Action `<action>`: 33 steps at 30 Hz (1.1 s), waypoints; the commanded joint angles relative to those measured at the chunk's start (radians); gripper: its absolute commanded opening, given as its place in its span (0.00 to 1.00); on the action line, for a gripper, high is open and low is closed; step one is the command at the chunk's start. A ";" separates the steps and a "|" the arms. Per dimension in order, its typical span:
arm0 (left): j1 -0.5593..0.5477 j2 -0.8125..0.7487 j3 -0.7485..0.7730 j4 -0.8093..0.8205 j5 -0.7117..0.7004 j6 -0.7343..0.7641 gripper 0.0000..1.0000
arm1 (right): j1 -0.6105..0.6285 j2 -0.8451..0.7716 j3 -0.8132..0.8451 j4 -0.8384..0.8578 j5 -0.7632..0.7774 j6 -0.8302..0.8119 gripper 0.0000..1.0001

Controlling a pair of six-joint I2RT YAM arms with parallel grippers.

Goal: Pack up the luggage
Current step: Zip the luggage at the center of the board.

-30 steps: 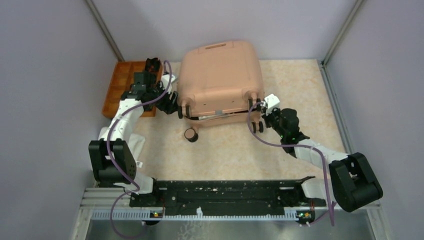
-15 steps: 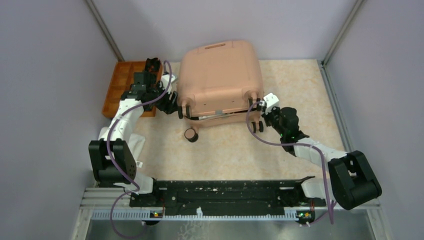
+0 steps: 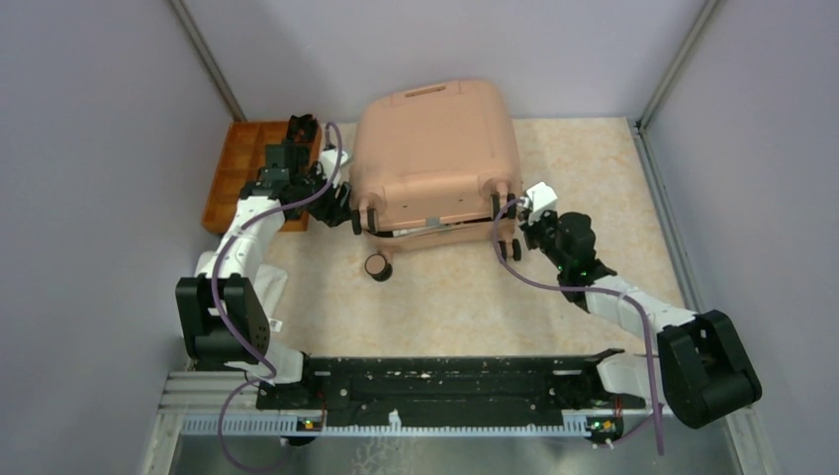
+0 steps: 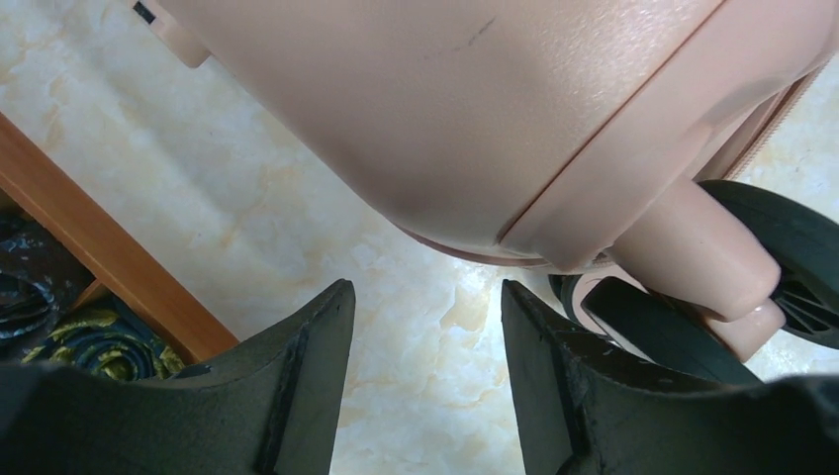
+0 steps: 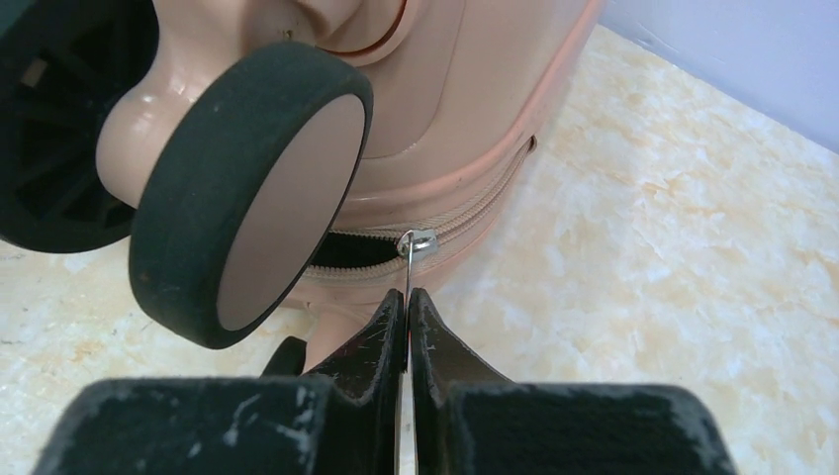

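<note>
The peach-pink luggage (image 3: 435, 148) lies flat at the back of the table, its lid down and its wheels toward me. My right gripper (image 3: 514, 214) is at its near right corner. In the right wrist view this gripper (image 5: 407, 294) is shut on the thin metal zipper pull (image 5: 408, 267), just beside a black-and-pink wheel (image 5: 247, 188). The zipper (image 5: 465, 223) gapes dark to the left of the slider. My left gripper (image 3: 343, 206) hovers open at the near left corner. Only table shows between its fingers (image 4: 425, 292), with the shell (image 4: 445, 99) and a wheel (image 4: 782, 257) just beyond.
An orange compartmented tray (image 3: 237, 173) with dark items stands left of the luggage, right behind my left arm; its wooden edge (image 4: 109, 257) shows by the left finger. Another wheel (image 3: 376, 266) sits on the table in front of the case. Grey walls close in both sides.
The right gripper has pinched fully shut on the zipper pull, and the right arm has risen slightly. The left arm and the luggage have stayed put.
</note>
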 commanded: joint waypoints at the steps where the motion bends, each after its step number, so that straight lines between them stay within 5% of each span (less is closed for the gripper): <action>1: -0.014 0.017 0.006 0.039 0.082 0.014 0.62 | 0.045 -0.044 0.016 0.039 -0.090 0.079 0.00; 18: -0.109 0.081 0.044 0.034 0.082 0.049 0.58 | 0.221 -0.104 -0.058 0.100 0.059 0.115 0.00; 33: -0.213 0.102 0.116 -0.002 0.061 0.116 0.39 | 0.433 0.035 -0.066 0.294 0.241 0.130 0.00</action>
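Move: The left gripper, half open, stands just off the suitcase's near left corner: the lid's lip there is about 3 cm to its right, 1 cm ahead and 2 cm lower. The left upper wheels sit some 6 cm right and 2 cm back, the tray's middle about 16 cm left, 6 cm ahead and far below. The right gripper already pinches the zip pull; the near side's zip middle lies about 16 cm left and 4 cm back, the slider 3 cm ahead and 1 cm left, the upper right wheels 4 cm left and slightly ahead. Keep the zip pull pinched in the shut right fingers and draw it back about 3 cm, easing nearly 2 cm left and slightly down past the right wheels, while turning the wrist some 10 degrees clockwise. Meanwhile bring the left gripper about 2.5 cm right and 1 cm down onto the near left corner, then narrow its fingers around the lip to brace the case. ##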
